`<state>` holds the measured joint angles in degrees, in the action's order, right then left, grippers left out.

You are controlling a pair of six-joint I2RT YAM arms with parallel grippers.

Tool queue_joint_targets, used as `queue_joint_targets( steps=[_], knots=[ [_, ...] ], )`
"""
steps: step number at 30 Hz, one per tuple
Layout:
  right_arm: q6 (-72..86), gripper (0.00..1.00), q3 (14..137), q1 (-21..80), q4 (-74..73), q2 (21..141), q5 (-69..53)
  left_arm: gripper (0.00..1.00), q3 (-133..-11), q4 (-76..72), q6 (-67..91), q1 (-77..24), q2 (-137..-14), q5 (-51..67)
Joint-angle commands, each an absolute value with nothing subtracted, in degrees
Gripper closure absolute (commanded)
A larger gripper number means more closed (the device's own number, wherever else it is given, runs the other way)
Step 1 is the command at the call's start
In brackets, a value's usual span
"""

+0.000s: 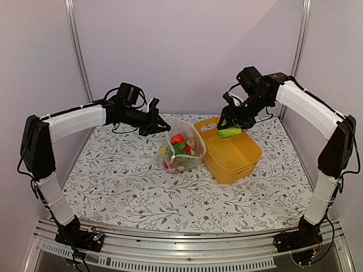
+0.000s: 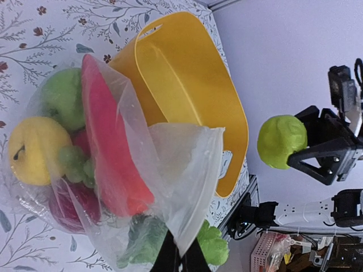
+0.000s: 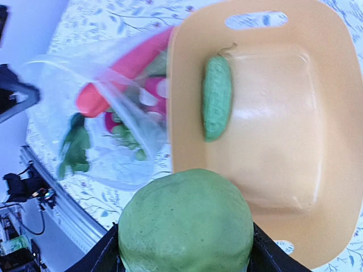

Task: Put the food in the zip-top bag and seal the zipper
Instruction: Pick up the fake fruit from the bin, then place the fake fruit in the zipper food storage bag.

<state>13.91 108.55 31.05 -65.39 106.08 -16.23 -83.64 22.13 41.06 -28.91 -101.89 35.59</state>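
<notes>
The zip-top bag (image 1: 182, 145) lies mid-table with its mouth open toward the tub. My left gripper (image 1: 160, 126) is shut on its upper edge (image 2: 182, 212), holding it up; the zipper strip itself is too faint to make out. Inside the bag are food pieces: an orange-red carrot (image 2: 110, 153), a yellow lemon (image 2: 34, 150), a green apple (image 2: 62, 99) and leafy greens (image 2: 142, 243). My right gripper (image 1: 228, 131) hangs above the yellow tub (image 1: 238, 156), shut on a round green food piece (image 3: 184, 224). A green cucumber (image 3: 217, 105) lies in the tub.
The yellow tub (image 3: 283, 113) stands right beside the bag, touching its side. The floral tablecloth (image 1: 142, 192) covers the table. Metal uprights and walls close in the back, and a rail (image 1: 187, 249) runs along the near edge.
</notes>
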Motion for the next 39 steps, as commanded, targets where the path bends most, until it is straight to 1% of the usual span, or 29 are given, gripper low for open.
queue_joint_targets(
  steps=[1,3,7,11,17,21,26,29,30,31,32,39],
  knots=[
    [16.8,0.48,109.5,35.4,-58.6,104.3,-30.1,1.0,-84.5,21.4,42.1,-28.4,-101.6,35.8],
    [18.0,0.48,109.3,37.8,-56.2,105.1,-33.8,1.0,-84.5,21.4,42.3,-28.4,-101.5,35.8],
    [19.3,0.48,109.6,40.7,-52.8,108.4,-35.3,1.0,-84.4,21.3,42.6,-28.5,-101.0,36.0],
    [20.7,0.49,110.0,41.8,-49.1,112.6,-34.9,1.0,-84.0,21.3,42.7,-28.7,-100.3,36.4],
    [25.4,0.51,116.1,42.5,-44.7,122.5,-34.1,1.0,-82.8,20.7,44.2,-28.9,-98.6,36.9],
    [29.6,0.53,116.1,43.5,-40.8,127.4,-31.4,1.0,-80.9,17.4,47.7,-29.0,-96.8,37.3],
    [31.7,0.51,116.5,45.4,-39.4,131.5,-28.9,1.0,-79.3,13.9,50.8,-28.9,-95.7,37.4],
    [32.1,0.42,117.0,46.0,-39.1,132.2,-30.9,1.0,-79.1,13.9,51.0,-28.9,-95.7,37.4],
    [32.2,0.25,116.9,46.0,-39.1,131.8,-31.1,1.0,-78.8,14.0,50.9,-28.9,-95.6,37.3],
    [32.0,0.04,116.8,46.0,-39.2,131.1,-31.4,1.0,-78.7,14.1,50.7,-28.7,-95.4,37.1],
    [31.5,0.01,116.6,46.0,-39.7,129.7,-31.1,1.0,-78.3,14.1,50.6,-28.6,-95.3,37.0],
    [27.6,0.01,110.1,45.7,-42.7,116.1,-26.6,1.0,-77.1,15.0,48.9,-27.5,-95.4,37.4]
  ],
)
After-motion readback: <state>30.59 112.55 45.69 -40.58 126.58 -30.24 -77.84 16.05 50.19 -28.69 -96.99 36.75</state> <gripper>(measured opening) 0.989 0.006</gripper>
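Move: Below the left hand, which still pinches its rim, hangs the open bag, its middle about 5 cm right, 2 back and 13 down. From the right hand, which already holds the green fruit, that middle is some 17 cm left, 2 back and 13 below. The bin lies under the right hand, centred about 1 cm to its right and 16 down; a cucumber on its floor is roughly 4 cm left, 3 ahead and 17 below. Swinging left out of the space over the bin, the right hand carries the green fruit about 20 cm in an arc, first rising 5 cm and drawing back, then coming partly forward again while sinking some 14 cm into the bag's mouth. Its fingers tip round towards the left, then open wide and let go. The left hand keeps its pinch on the rim, rising a centimetre or two. ##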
